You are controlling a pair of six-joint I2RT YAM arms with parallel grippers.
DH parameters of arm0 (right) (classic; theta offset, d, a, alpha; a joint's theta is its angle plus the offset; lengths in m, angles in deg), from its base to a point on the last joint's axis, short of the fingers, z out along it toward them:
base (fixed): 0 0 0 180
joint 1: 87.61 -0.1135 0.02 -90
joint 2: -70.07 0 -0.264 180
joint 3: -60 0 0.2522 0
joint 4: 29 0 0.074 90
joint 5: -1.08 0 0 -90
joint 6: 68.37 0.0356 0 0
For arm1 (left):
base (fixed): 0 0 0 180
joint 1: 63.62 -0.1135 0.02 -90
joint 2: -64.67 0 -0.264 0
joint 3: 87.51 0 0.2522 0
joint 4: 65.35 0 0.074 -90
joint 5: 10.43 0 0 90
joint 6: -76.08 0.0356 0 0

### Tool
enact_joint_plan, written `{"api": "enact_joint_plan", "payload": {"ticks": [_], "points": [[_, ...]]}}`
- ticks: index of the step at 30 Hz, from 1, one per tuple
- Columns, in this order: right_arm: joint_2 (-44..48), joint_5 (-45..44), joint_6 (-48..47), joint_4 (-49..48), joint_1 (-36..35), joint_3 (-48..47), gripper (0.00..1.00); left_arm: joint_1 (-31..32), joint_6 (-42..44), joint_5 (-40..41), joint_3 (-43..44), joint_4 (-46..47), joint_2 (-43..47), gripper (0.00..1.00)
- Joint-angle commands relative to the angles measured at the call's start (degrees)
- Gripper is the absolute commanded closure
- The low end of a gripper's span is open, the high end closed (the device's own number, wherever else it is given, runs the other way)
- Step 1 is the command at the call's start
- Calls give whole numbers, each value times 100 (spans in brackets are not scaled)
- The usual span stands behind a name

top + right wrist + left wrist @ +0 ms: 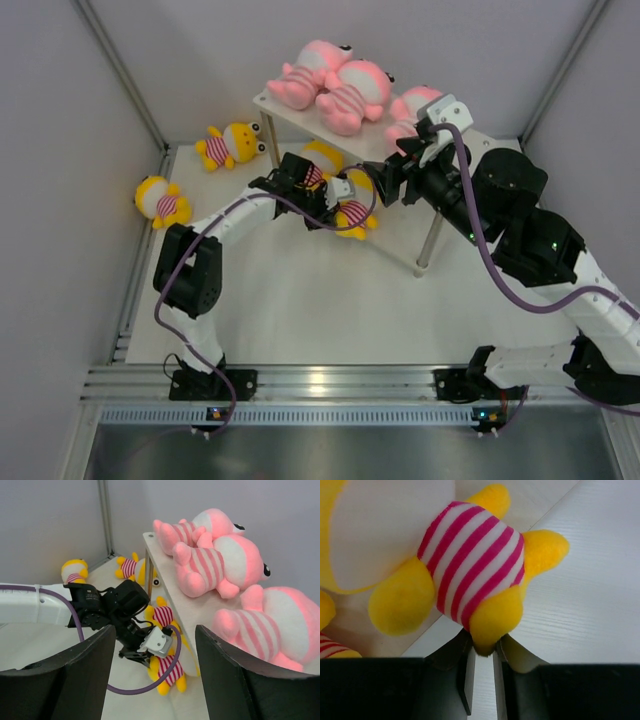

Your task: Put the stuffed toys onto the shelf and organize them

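The white shelf (285, 112) stands at the back right, and three pink stuffed toys (350, 95) lie on its top board (185, 605). One yellow stuffed toy (355, 215) lies on its back at the shelf's front edge, partly under the top board. My left gripper (338, 208) reaches it from the left. Its jaws stand a narrow gap apart, and the tip of the toy's yellow foot (495, 620) sits pinched between them (484, 652). Another yellow toy (322, 160) lies just behind. My right gripper (155, 675) hovers open over the top board's near end, holding nothing.
Two more yellow toys lie on the table at the left, one near the back wall (230, 145) and one by the left rail (160, 200). A thin shelf leg (430, 245) stands at the front right. My left arm's purple cable (170, 675) loops over the pinched toy.
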Motion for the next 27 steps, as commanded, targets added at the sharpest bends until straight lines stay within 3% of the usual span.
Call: {"api": "enact_joint_plan", "payload": {"ticks": [1, 7, 18, 27], "points": [[139, -63, 94, -56, -98, 48, 35, -33, 93, 119, 348, 257, -57, 75], [218, -19, 77, -153, -98, 232, 35, -147, 22, 550, 419, 257, -23, 50], [209, 60, 59, -153, -98, 250, 35, -138, -759, 1174, 472, 872, -312, 50], [183, 95, 50, -170, -98, 259, 34, -147, -874, 1202, 472, 987, -286, 50]]}}
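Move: The left fingers are on one foot of the yellow toy at the lower shelf's front edge; the toy's middle lies about 4 cm ahead and 5 cm to the right, roughly level with them. The yellow toy already shelved is some 11 cm ahead and 4 cm left, also level. The shelf's front left leg stands about 6 cm ahead and 12 cm left. From the right hand the toy being placed is roughly 17 cm ahead, 6 cm left and 36 cm below. The left fingers open and give up their pinch on the yellow toy's foot, while staying right at it. Opening and then held apart, they go forward about 5 cm and slightly left, pushing the toy farther in over the lower shelf, towards the one already there, as the hand turns some 15 degrees counter-clockwise. ##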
